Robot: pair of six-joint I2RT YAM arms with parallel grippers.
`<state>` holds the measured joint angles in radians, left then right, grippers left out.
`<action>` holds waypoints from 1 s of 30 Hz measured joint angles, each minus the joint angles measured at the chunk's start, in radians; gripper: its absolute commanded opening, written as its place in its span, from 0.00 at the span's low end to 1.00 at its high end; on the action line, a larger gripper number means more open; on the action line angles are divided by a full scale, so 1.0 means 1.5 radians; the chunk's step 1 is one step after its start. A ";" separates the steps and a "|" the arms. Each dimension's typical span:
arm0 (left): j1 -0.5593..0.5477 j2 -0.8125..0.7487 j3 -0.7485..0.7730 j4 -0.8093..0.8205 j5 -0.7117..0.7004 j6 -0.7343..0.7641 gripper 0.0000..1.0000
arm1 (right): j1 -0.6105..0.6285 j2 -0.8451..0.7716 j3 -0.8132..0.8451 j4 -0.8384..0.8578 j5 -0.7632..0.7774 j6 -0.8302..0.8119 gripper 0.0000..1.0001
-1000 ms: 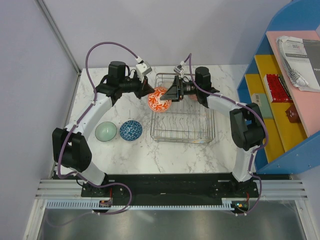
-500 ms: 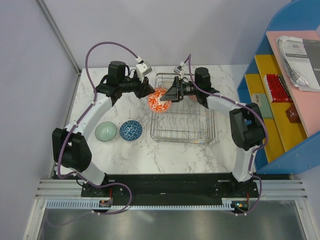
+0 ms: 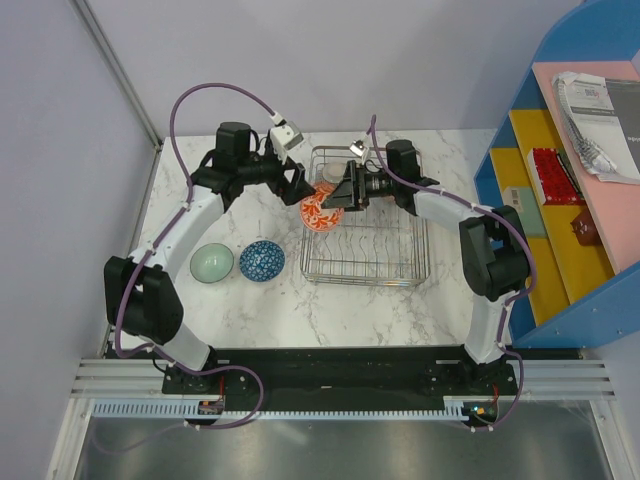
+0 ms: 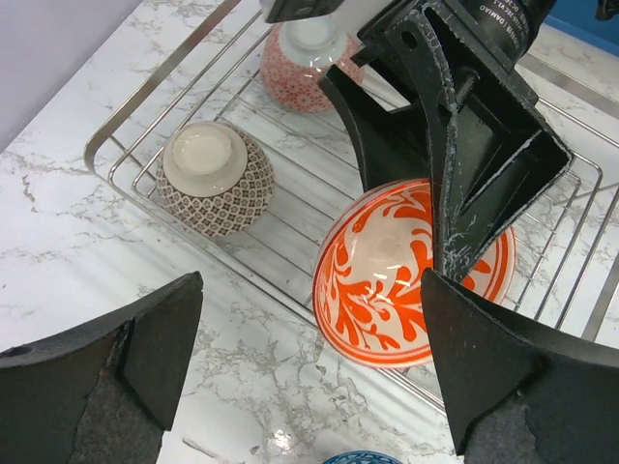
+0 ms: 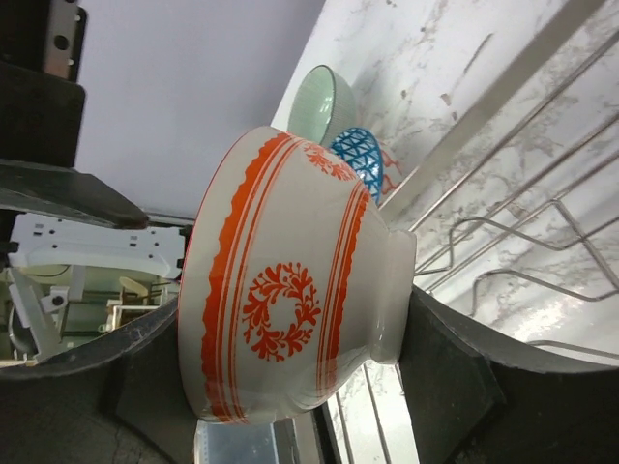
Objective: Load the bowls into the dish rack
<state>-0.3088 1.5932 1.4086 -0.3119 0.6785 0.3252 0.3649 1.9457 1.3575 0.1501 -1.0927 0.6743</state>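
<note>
An orange-and-white bowl (image 3: 318, 209) hangs over the far left corner of the dish rack (image 3: 365, 283), held on its side. My right gripper (image 3: 341, 190) is shut on it, one finger at the rim and one at the base (image 5: 290, 372). My left gripper (image 3: 297, 185) stands open just left of it, its fingers apart and touching nothing (image 4: 309, 319). In the left wrist view the bowl (image 4: 387, 280) shows its orange inside above the rack's rim (image 4: 164, 82). Two bowls sit upside down in the rack, one brown-patterned (image 4: 215, 177) and one red-patterned (image 4: 305, 58).
A pale green bowl (image 3: 212, 263) and a blue patterned bowl (image 3: 262, 260) sit on the marble table left of the rack. A blue shelf unit (image 3: 560, 200) with yellow and pink boards stands along the right edge. A wall runs behind the table.
My left gripper has opened and let go of the orange bowl. The bowl now hangs in the right gripper alone, slightly lower and more tilted.
</note>
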 measured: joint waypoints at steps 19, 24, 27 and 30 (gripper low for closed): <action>0.223 -0.259 -0.224 -0.074 -0.088 -0.020 1.00 | -0.029 -0.024 0.234 -0.450 0.492 -0.419 0.00; 0.276 -0.303 -0.274 -0.110 -0.102 -0.020 1.00 | -0.011 -0.023 0.266 -0.505 0.621 -0.519 0.00; 0.295 -0.333 -0.310 -0.122 -0.109 -0.020 1.00 | 0.012 -0.020 0.274 -0.525 0.695 -0.570 0.00; 0.308 -0.360 -0.334 -0.129 -0.110 -0.020 1.00 | 0.048 -0.015 0.275 -0.539 0.770 -0.617 0.00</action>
<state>0.1535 1.0538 0.9081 -0.5060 0.5140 0.2958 0.4370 1.9232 1.7699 -0.6579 0.0616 -0.2512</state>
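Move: Ahead of the right hand, which already holds the orange bowl, the open bars in front of the pink bowl lie about 7 cm farther out, 13 cm right and 14 cm below. The pink bowl itself is some 14 cm ahead and 15 cm right; the patterned bowl stands 16 cm ahead, 2 cm right. From the empty, already open left hand, the green bowl lies roughly 10 cm back, 25 cm left and 23 cm down, the blue bowl 10 cm back, 12 cm left. Carrying the orange bowl in an unchanged grip, the right hand swings about 13 cm right and 10 cm forward over the rack towards the pink bowl, its fingers turning from pointing left to forward and steeply down. The left hand backs away from that bowl, sweeping some 20 cm left, then also back and down towards the green bowl, fingers wide open, turning counter-clockwise. ##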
